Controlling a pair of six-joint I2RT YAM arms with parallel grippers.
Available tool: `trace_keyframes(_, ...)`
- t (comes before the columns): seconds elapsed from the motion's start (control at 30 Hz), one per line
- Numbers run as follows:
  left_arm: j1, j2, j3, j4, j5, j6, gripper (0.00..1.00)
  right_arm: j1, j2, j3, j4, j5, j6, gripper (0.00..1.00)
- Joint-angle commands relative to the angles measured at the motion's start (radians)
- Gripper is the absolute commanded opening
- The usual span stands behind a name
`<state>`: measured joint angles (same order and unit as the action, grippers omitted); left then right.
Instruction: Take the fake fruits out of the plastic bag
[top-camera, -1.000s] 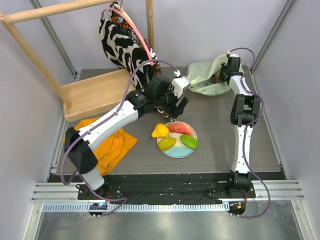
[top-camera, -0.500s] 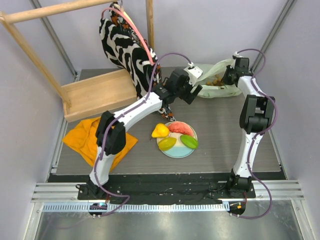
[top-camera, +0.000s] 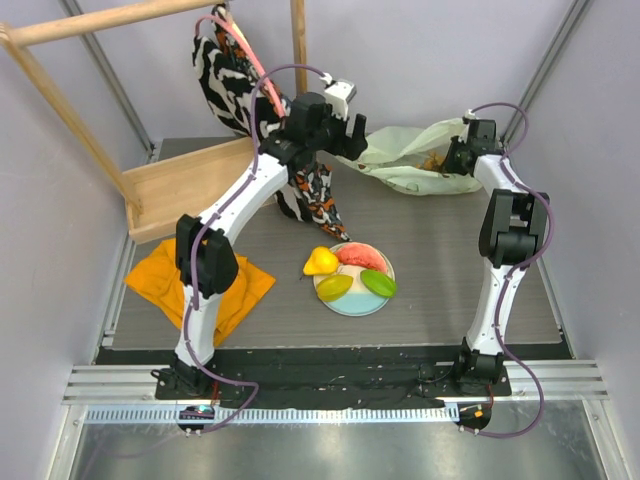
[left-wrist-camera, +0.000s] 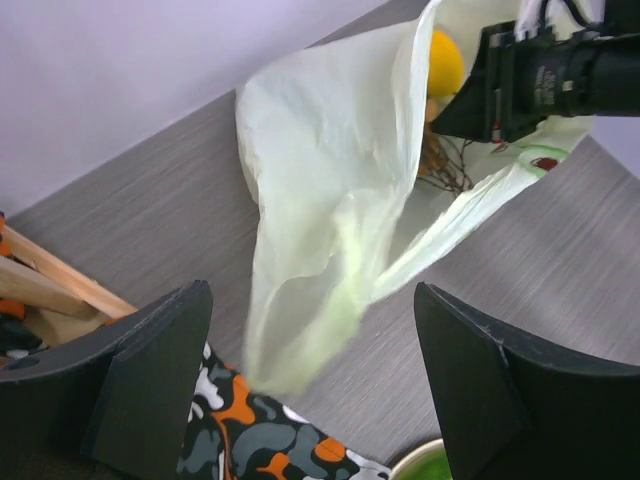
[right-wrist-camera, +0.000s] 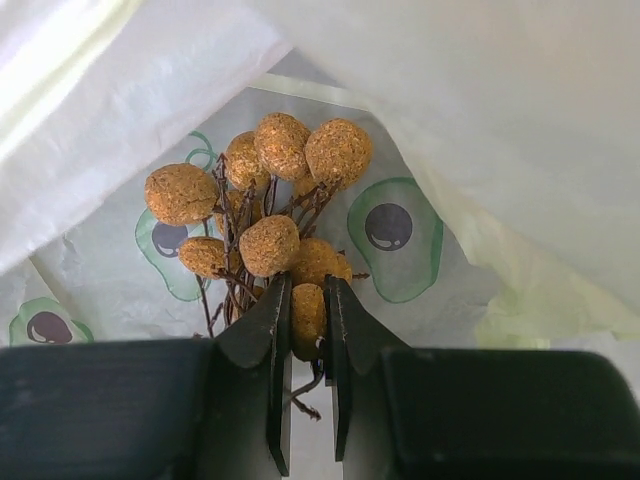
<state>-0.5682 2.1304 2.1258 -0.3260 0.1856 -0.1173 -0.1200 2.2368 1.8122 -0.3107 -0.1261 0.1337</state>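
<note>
The pale-green plastic bag (top-camera: 405, 160) lies at the back of the table, its mouth spread toward the left. My right gripper (top-camera: 458, 155) reaches into it and is shut on one berry of the brownish grape bunch (right-wrist-camera: 270, 200); its jaws (right-wrist-camera: 308, 285) pinch that berry. A yellow fruit (left-wrist-camera: 445, 62) shows inside the bag (left-wrist-camera: 330, 200). My left gripper (top-camera: 340, 130) hovers open above the bag's left end, nothing between its fingers (left-wrist-camera: 150, 380). A yellow pear (top-camera: 320, 262), a watermelon slice (top-camera: 362, 255) and two oval fruits (top-camera: 378, 283) rest on the plate (top-camera: 352, 305).
A zebra-patterned cloth bag (top-camera: 235, 90) hangs from the wooden rack (top-camera: 185, 185) at the back left, and its patterned cloth (left-wrist-camera: 260, 440) lies under my left gripper. An orange cloth (top-camera: 200, 285) lies at the front left.
My left arm swung from above the plate to the bag's left end, then rose and opened wider. The bag's mouth spread leftward. My right gripper rose slightly, still inside the bag.
</note>
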Motion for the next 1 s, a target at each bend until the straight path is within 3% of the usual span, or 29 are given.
trace_keyframes(0.0,0.022,-0.061,0.046,0.019,0.077,-0.007,0.89,-0.003,-0.049,-0.004,0.018,-0.013,-0.003,0.23)
trace_keyframes(0.1,0.022,-0.035,0.054,0.022,0.120,0.050,0.90,-0.003,-0.052,-0.010,0.019,-0.014,0.010,0.48)
trace_keyframes(0.17,0.021,-0.010,0.063,0.015,0.155,0.056,0.90,-0.003,-0.052,-0.010,0.021,-0.018,0.012,0.56)
trace_keyframes(0.43,-0.012,-0.018,-0.004,-0.014,0.210,0.114,0.90,-0.003,-0.054,-0.008,0.024,-0.007,0.012,0.68)
trace_keyframes(0.63,-0.058,-0.009,-0.067,-0.028,0.066,0.301,0.88,-0.003,-0.048,0.001,0.022,-0.009,0.026,0.75)
trace_keyframes(0.73,-0.070,0.020,-0.046,-0.050,-0.009,0.340,0.82,-0.003,-0.048,0.002,0.024,-0.010,0.030,0.76)
trace_keyframes(0.8,-0.073,0.031,-0.030,-0.062,-0.034,0.347,0.63,-0.003,-0.051,-0.004,0.021,-0.010,0.029,0.77)
trace_keyframes(0.83,-0.073,0.028,-0.027,-0.071,-0.035,0.343,0.35,-0.003,-0.052,-0.007,0.021,-0.010,0.029,0.77)
trace_keyframes(0.9,-0.073,0.001,-0.032,-0.073,-0.029,0.312,0.03,-0.003,-0.065,-0.028,0.021,0.003,0.024,0.84)
trace_keyframes(0.97,-0.073,-0.027,-0.064,-0.065,-0.011,0.274,0.00,-0.006,-0.078,-0.050,0.024,0.019,0.026,0.89)
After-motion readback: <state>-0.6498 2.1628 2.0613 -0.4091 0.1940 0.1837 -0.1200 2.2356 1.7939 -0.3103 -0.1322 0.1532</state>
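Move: For my left hand, the loose left corner of the plastic bag hangs about 6 cm below, 3 cm back and 2 cm right. The striped cloth's tail lies some 12 cm back, 4 cm left and 22 cm down, the plate 24 cm straight back and 26 cm down; the brown fruit bunch is about 10 cm ahead, 22 cm right and 22 cm down. From my right hand, already pinching one of its fruits, the bunch's middle lies about 3 cm ahead, 3 cm left and 2 cm down. My left hand lifts slightly, eases back and to the right with its wrist turning some 10 degrees clockwise, then drops about 8 cm to the bag's loose corner, rolling its left side up, and shuts on the plastic at the end. Meanwhile my right hand stays put inside the bag and opens wide, letting go of the fruit. ##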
